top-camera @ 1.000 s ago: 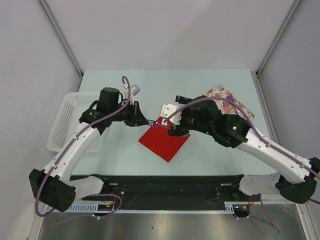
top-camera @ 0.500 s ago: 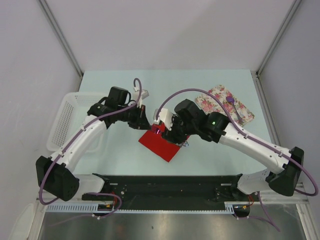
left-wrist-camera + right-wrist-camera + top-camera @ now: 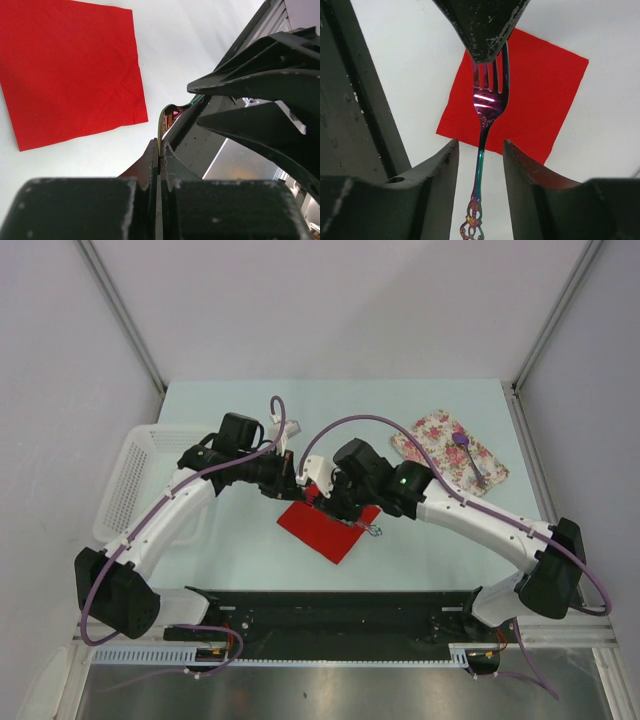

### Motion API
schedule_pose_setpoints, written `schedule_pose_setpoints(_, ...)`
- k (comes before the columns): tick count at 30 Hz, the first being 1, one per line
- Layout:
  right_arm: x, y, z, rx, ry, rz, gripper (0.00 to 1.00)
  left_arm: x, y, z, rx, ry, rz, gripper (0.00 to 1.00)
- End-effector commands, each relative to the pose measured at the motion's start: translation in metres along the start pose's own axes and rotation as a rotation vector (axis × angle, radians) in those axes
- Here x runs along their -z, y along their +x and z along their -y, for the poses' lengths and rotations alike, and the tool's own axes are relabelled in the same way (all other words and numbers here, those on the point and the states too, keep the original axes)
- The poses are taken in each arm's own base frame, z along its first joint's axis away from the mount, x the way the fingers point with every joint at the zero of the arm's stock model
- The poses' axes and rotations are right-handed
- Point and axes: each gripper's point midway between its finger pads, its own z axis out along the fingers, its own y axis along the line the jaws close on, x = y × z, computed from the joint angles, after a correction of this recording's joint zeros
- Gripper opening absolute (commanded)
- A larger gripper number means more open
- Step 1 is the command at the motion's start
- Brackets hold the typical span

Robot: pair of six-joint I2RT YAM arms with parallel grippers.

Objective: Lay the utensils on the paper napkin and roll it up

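The red paper napkin lies flat on the table; it also shows in the left wrist view and the right wrist view. My left gripper is shut on the tine end of the pink-purple fork and holds it in the air above the napkin's far corner. My right gripper is open, its jaws either side of the fork's handle without touching it. The spoon lies on the floral cloth at the right.
A white basket stands at the table's left edge. The white floral cloth lies at the back right. The two grippers are nearly touching over the table's middle. A black rail runs along the near edge.
My right gripper has moved left and now has its open jaws around the fork's handle. My left gripper has shifted slightly right, still holding the fork.
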Motion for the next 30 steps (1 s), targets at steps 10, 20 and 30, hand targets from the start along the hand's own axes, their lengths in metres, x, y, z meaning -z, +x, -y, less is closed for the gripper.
schedule_pose_setpoints(10, -0.006, -0.008, 0.009, 0.061, 0.080, 0.018, 0.24, 0.007, -0.018, 0.019, -0.036, 0.057, 0.055, 0.00)
schedule_pose_setpoints(20, -0.010, -0.005, 0.009, 0.082, 0.079, -0.001, 0.34, 0.005, -0.017, 0.019, -0.031, 0.061, 0.052, 0.00)
schedule_pose_setpoints(30, -0.013, 0.001, 0.009, 0.090, 0.080, -0.024, 0.00, 0.006, -0.019, 0.020, -0.034, 0.066, 0.060, 0.00)
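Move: The fork hangs in the air with its tine tips in the left fingers; its middle is about 7 cm to the left hand's right, 3 cm back. From the right hand, whose half-open fingers already straddle the handle, that middle is some 2 cm right and 1 cm back. The left fingertips are roughly 5 cm to the right hand's left and 2 cm ahead; the red napkin's middle is about 8 cm ahead of it, level sideways and some 17 cm below. The fork's handle, just behind the head, is what the right hand closes on: its fingers go from half open to nearly shut, easing a little wider once on the way. Meanwhile that hand edges about 1 cm forward and 1 cm down, closer to the tines, its wrist tilting some 5 degrees. The left hand stays in place, still pinching the tine tips. ##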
